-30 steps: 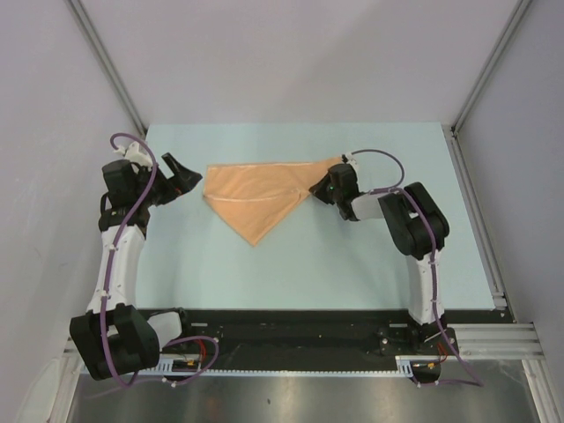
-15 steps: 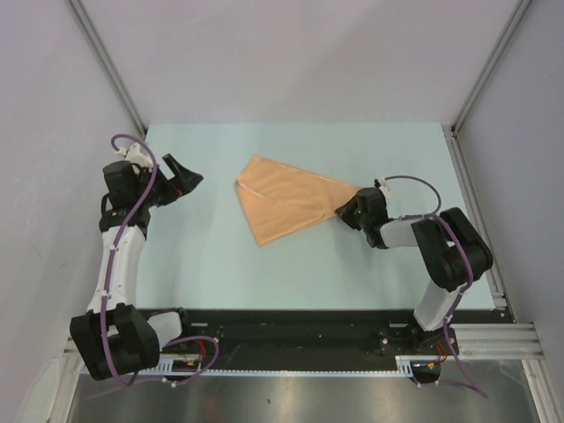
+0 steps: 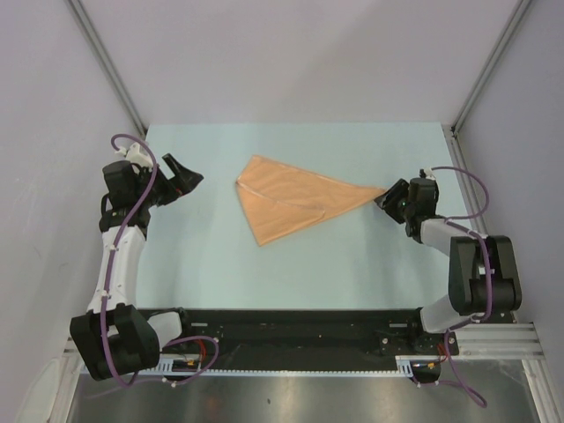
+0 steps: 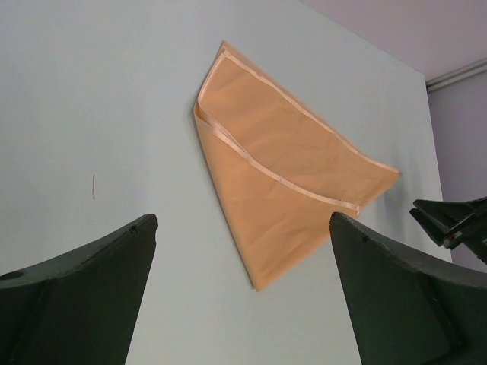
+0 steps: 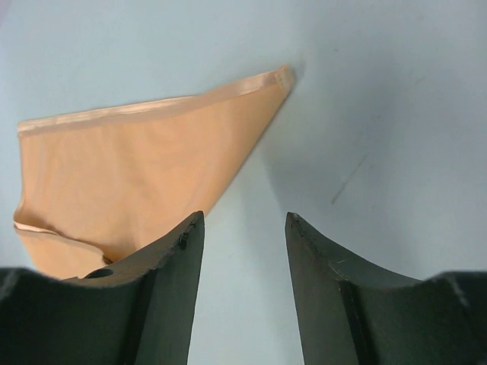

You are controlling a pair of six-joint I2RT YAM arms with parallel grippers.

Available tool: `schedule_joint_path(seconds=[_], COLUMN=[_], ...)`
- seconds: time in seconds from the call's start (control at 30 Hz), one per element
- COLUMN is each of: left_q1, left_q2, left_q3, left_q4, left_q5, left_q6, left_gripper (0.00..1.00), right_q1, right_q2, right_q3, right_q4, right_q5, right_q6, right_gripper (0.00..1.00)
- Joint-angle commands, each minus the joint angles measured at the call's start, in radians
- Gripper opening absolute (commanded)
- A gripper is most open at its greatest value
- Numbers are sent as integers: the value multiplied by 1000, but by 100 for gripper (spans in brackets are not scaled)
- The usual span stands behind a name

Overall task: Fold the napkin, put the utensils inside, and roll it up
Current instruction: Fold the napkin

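Note:
The peach-tan napkin (image 3: 295, 200) lies folded flat on the pale blue table, with one pointed corner at the right. It also shows in the left wrist view (image 4: 281, 163) and the right wrist view (image 5: 129, 175). My right gripper (image 3: 388, 197) is open and empty, just right of that pointed corner and apart from it (image 5: 243, 220). My left gripper (image 3: 187, 175) is open and empty, well left of the napkin (image 4: 243, 228). The fork is not in view.
The pale blue table (image 3: 352, 256) ends at a metal rail (image 3: 476, 220) on the right. Grey walls stand on the left, the right and behind. The arm bases sit on a black rail (image 3: 291, 330) at the near edge.
My right gripper pulled the napkin's right corner further right, which dragged the cloth into a narrower folded shape, then let go and backed off right. The left arm has not moved.

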Motion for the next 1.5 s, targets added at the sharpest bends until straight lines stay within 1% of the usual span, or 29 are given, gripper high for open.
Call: schedule_joint_path(seconds=[0.0, 0.1, 0.27, 0.3, 0.33, 0.43, 1.03, 1.13, 1.33, 1.37, 1.43, 1.47], left_q1=[11, 11, 11, 10, 11, 10, 14, 14, 16, 16, 16, 14], left_q2=[-18, -19, -16, -16, -15, -13, -11, -13, -16, -16, -16, -18], left_q3=[-8, -6, -3, -3, -1, 0, 3, 3, 3, 2, 3, 2], left_q4=[38, 36, 28, 30, 28, 25, 22, 22, 22, 22, 22, 22], left_q5=[27, 24, 12, 10, 10, 9, 7, 6, 9, 7, 9, 10], left_q6=[-17, -14, -6, -8, -8, -6, -2, 0, -2, -2, -2, -2], left_gripper=[100, 100, 100, 100, 100, 100, 100, 100, 100, 100, 100, 100], right_q1=[-19, -25, -30, -30, -57, -66, -94, -95, -94, -94, -94, -94], right_q2=[76, 140, 237, 245, 252, 283, 392, 400, 404, 401, 401, 400], right_q3=[65, 84, 95, 95, 92, 93, 194, 197, 193, 191, 190, 191], right_q4=[-9, 45, 119, 129, 143, 188, 191, 192, 188, 188, 188, 186], right_q5=[-91, -73, -24, -22, -19, -21, -44, -44, -39, -39, -39, -39], right_q6=[-74, -58, 20, 30, 41, 64, 89, 92, 97, 97, 95, 90], right_gripper=[51, 50, 48, 48, 48, 48, 47, 43, 26, 22, 18, 13])
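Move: From the right gripper, the napkin's near-right corner, the long point on its right, lies about 7 cm ahead, 3 cm to the right and 5 cm below. The tip of the folded-in flap is some 12 cm to the left and 1 cm ahead; the napkin's bottom corner is about 28 cm to the left and 8 cm back. From the idle left gripper, the right corner is roughly 50 cm to the right, 12 cm ahead and 21 cm below. Drop the right gripper about 4 cm beside the napkin, fingers still half open. Then slide it level some 6 cm forward and a little right until the napkin's right corner sits between the fingertips, rolling and turning the wrist slightly clockwise. Close the fingers there to pinch the corner, sinking a touch more as they shut. ##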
